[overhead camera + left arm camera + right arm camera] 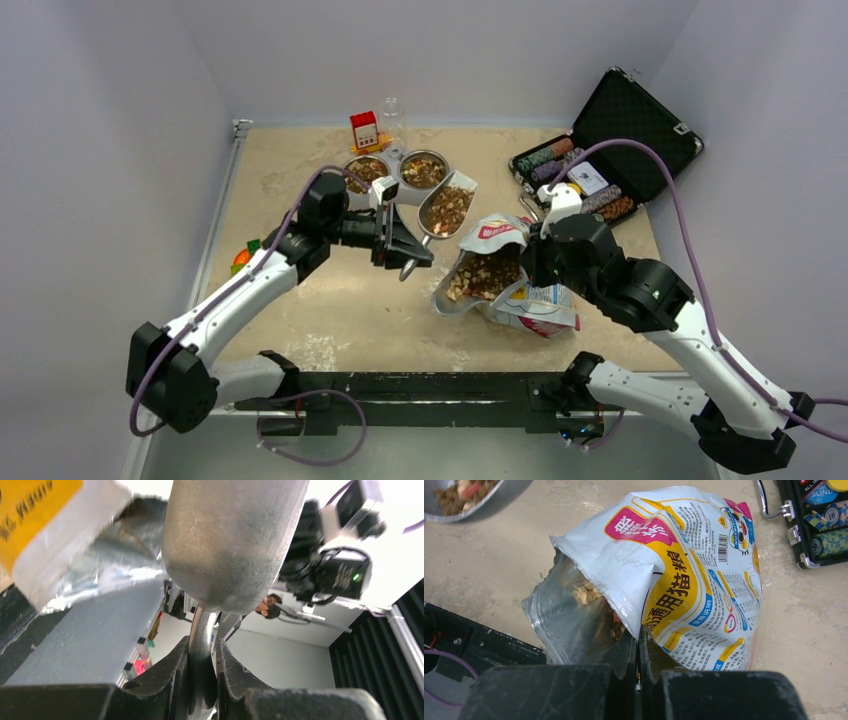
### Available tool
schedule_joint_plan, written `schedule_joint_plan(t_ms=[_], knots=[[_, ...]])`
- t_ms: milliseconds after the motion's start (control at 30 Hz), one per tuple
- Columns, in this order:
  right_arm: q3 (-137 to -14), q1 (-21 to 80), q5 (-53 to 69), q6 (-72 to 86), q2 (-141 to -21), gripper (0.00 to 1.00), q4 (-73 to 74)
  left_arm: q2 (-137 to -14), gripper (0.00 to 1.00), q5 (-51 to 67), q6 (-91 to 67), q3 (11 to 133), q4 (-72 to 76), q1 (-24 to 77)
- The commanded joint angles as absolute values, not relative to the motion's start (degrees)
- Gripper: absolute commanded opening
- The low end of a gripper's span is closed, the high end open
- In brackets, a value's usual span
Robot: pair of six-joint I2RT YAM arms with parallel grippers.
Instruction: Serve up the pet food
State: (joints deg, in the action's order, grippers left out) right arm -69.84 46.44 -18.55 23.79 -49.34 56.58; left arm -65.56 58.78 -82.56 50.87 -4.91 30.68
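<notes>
The pet food shows as brown kibble in the open mouth of the printed bag (pixel 520 295), as a heap (pixel 485 275). It also fills the metal scoop (pixel 447 208) and two round metal bowls (pixel 366 172) (pixel 423 168). My left gripper (pixel 410 252) is shut on the scoop's handle (pixel 202 650). In the left wrist view the scoop's underside (pixel 230 540) shows in the upper middle of the frame. My right gripper (pixel 530 262) is shut on the bag's mouth edge (pixel 639 630), holding it open. Kibble (pixel 584 594) is visible inside the bag (pixel 694 565).
An open black case (pixel 625 125) with rows of poker chips stands at the back right. A red box (pixel 365 130) and a clear glass (pixel 392 112) stand behind the bowls. Small coloured pieces (pixel 243 257) lie at the left edge of the table.
</notes>
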Motion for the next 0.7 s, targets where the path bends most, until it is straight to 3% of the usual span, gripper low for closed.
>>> schedule_joint_plan(t_ms=[0, 400, 667], knots=[[-70.83, 45.97, -21.40, 23.01, -47.93, 0.00, 54.22, -72.45, 0.00, 59.58, -86.26, 60.05, -5.28, 26.90], [-76.04, 45.88, -21.21, 19.39, -53.34, 0.00, 55.30, -98.15, 0.00, 57.54, -95.35, 75.18, -6.73, 20.91], [-75.16, 42.64, -20.98, 14.23, -53.72, 0.00, 53.58, -104.74, 0.00, 54.72, -99.11, 78.12, -10.51, 17.52]])
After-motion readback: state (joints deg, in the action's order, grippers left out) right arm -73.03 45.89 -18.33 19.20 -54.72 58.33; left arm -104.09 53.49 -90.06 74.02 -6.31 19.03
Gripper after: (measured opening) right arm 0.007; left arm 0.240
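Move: The left hand grips the loaded scoop by its handle. The right bowl lies about 35 cm ahead, 2 cm right and 27 cm below; the left bowl is level with it in reach but 13 cm to the hand's left. The clear bottle stands some 43 cm ahead, 6 cm left; the food bag about 5 cm ahead, 22 cm right. From the right hand, the right bowl is roughly 32 cm ahead, 17 cm left. Left hand carries the gripped scoop about 21 cm forward, then also 9 cm down, tipping forward, towards right bowl. ##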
